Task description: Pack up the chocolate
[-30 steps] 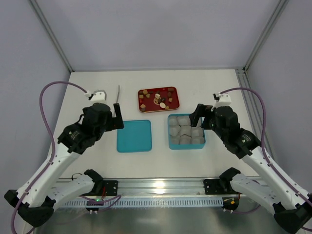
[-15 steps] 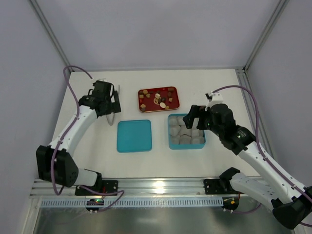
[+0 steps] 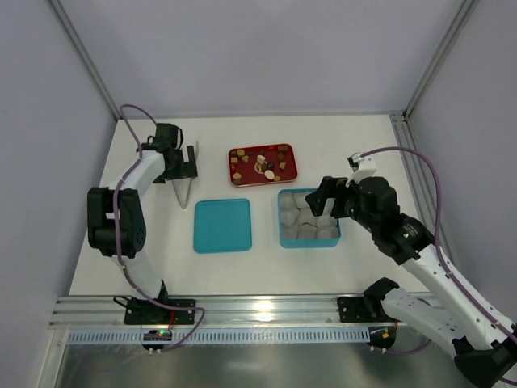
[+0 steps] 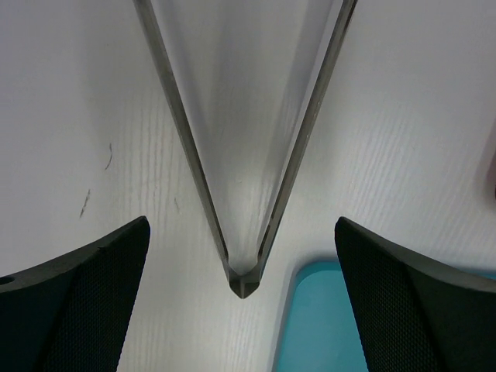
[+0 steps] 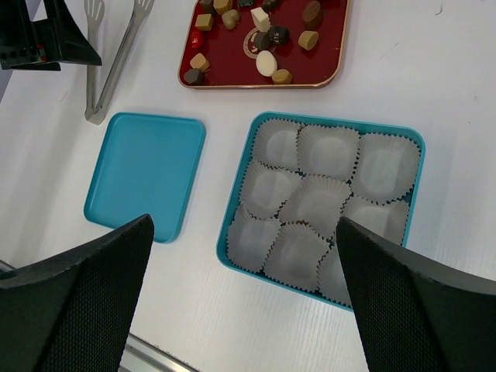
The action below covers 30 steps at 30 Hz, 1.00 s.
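The chocolate (image 3: 262, 164) lies as several small dark, tan and cream pieces on a red tray (image 3: 288, 172), also the chocolate (image 5: 267, 35) on the tray (image 5: 325, 74) in the right wrist view. A teal box (image 3: 308, 245) holds empty paper cups (image 5: 314, 198). Metal tongs (image 3: 184, 194) lie at the far left; my left gripper (image 3: 184, 166) hangs open over them, the tongs' hinge end (image 4: 244, 279) between its fingers (image 4: 77, 310). My right gripper (image 3: 325, 198) is open above the box (image 5: 333, 124), holding nothing.
A teal lid (image 3: 222, 225) lies flat left of the box, its corner (image 4: 325, 325) just beside the tongs' hinge. The tongs (image 5: 116, 66) point toward the back. Grey enclosure walls stand behind and at both sides.
My left arm has moved back and down from near the lid, over the tongs. The right gripper shifted slightly left above the box. Both grippers stayed open.
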Each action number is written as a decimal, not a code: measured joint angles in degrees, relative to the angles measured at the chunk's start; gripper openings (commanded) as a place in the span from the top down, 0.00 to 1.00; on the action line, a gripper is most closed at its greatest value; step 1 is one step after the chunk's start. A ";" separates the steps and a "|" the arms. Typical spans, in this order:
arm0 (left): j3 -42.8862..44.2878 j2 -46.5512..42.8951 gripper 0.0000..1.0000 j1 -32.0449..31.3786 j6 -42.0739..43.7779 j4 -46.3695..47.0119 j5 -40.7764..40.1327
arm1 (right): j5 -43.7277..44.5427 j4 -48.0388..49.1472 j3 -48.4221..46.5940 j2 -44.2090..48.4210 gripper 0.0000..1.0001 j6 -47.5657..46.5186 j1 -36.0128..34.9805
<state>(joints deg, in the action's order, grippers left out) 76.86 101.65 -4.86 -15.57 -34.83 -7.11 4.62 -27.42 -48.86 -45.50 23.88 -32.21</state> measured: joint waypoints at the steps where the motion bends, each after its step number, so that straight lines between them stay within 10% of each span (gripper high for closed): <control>1: 0.37 1.07 0.01 0.00 0.35 0.31 0.22 | 0.11 -0.11 0.00 0.28 0.00 0.02 0.00; 30: 4.11 13.27 0.27 0.13 1.16 3.39 -0.33 | 0.17 -0.90 3.13 2.78 0.00 0.48 0.00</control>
<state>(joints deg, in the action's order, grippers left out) 80.97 114.91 -4.73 -14.41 -31.44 -7.44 4.80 -28.32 -45.74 -42.72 24.36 -32.21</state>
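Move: Just under the left hand, roughly 8 cm lower, lie the open metal tongs, their middle some 5 cm ahead with no sideways offset and their joined end pointing back toward the base. The blue tray is about 14 cm back and 14 cm to the right of that hand; the red chocolate tray is about 7 cm ahead and 28 cm right. From the right hand, the tongs lie some 22 cm ahead, 41 cm left and well below. Sinking about 6.5 cm onto the tongs while easing some 2 cm forward, the left hand straddles their two arms a little ahead of the joined end and slows as it gets low. The fingers tip slightly steeper and start to close, drawing in by about a fifth until the fingertips come up against the outer sides of the tong arms. ##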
